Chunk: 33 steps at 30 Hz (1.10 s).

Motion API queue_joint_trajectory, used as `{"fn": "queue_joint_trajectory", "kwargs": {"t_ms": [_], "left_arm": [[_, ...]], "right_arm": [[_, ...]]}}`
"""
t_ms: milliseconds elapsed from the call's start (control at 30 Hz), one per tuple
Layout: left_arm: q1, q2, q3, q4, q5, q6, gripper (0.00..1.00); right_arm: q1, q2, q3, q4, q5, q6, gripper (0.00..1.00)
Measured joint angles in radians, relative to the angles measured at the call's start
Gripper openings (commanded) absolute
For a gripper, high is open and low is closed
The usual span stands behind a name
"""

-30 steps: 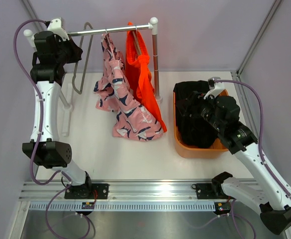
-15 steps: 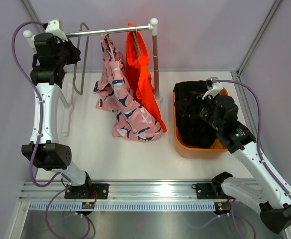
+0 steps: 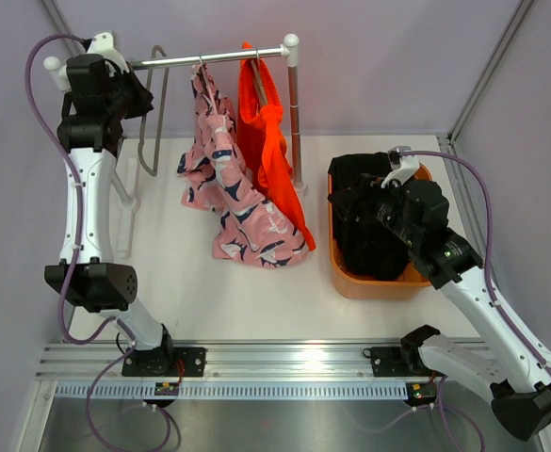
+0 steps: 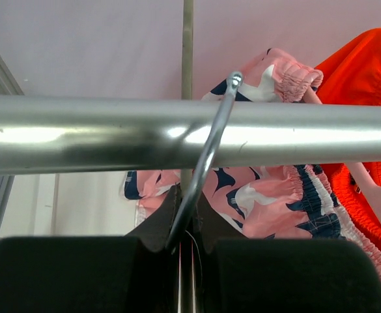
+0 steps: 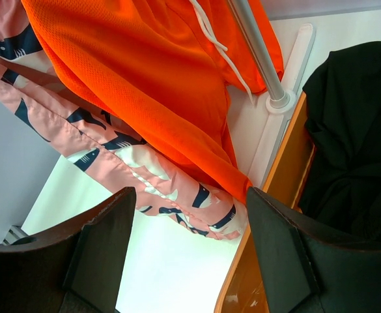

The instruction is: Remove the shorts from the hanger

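The pink printed shorts (image 3: 228,179) and the orange shorts (image 3: 270,141) hang on hangers from the metal rail (image 3: 218,56). The black shorts (image 3: 369,235) lie in the orange bin (image 3: 369,285). My left gripper (image 3: 132,91) is up at the rail's left end, shut on the hook of an empty grey hanger (image 3: 151,122). In the left wrist view the hook (image 4: 206,156) curves over the rail (image 4: 79,134) and runs down between my fingers (image 4: 183,241). My right gripper (image 3: 355,198) is open and empty over the bin's left edge; it shows open in the right wrist view (image 5: 190,248).
The rack's right post (image 3: 295,113) stands just left of the bin. Its base feet (image 3: 126,226) lie on the white table. Pale walls close in the back and sides. The pink shorts' hem (image 5: 197,195) hangs close to the bin's edge (image 5: 288,182).
My left gripper has stayed nearly still at the rail with the empty hanger's hook in it. My right gripper has stayed in place over the bin.
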Motion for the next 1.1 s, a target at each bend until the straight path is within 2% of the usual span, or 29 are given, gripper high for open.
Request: {"fn": "queue_joint_trajectory", "kwargs": {"t_ms": [267, 567, 667, 867, 1100], "left_arm": [[-0.023, 0.054, 0.061, -0.031, -0.021, -0.016, 0.02], [-0.047, 0.061, 0.056, -0.023, -0.126, -0.017, 0.23], [-0.047, 0.03, 0.005, -0.01, -0.174, -0.02, 0.26], [-0.047, -0.075, -0.088, -0.003, -0.246, -0.015, 0.38], [-0.047, -0.19, -0.104, 0.018, -0.283, -0.009, 0.42]], "right_arm": [[0.0, 0.001, 0.0, 0.0, 0.0, 0.0, 0.77], [0.0, 0.014, 0.0, 0.0, -0.01, 0.0, 0.77], [0.0, 0.018, 0.0, 0.0, -0.011, 0.0, 0.77], [0.0, 0.018, 0.0, 0.0, -0.018, 0.0, 0.77], [0.0, 0.018, 0.0, -0.001, -0.03, 0.0, 0.77]]}}
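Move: The rail spot for the empty hanger lies about 2 cm ahead of the left fingers, which grip the hanger at its hook, and roughly 4 cm above them. The pink shorts hang some 15 cm to the right, 1 cm ahead and 19 cm lower; the orange shorts are about 22 cm right, 3 cm ahead and 14 cm down. From the right hand, that rail spot is around 20 cm ahead, 33 cm left and 12 cm up. With the empty hanger still pinched near its hook, the left hand eases it about 1.5 cm forward and 1 cm down at the rail, then opens its fingers to let go of the hanger. The opening hand shifts a little left, then draws back some 7 cm from its farthest reach and rises about 5 cm away from the hook, turning roughly 15 degrees counter-clockwise. ##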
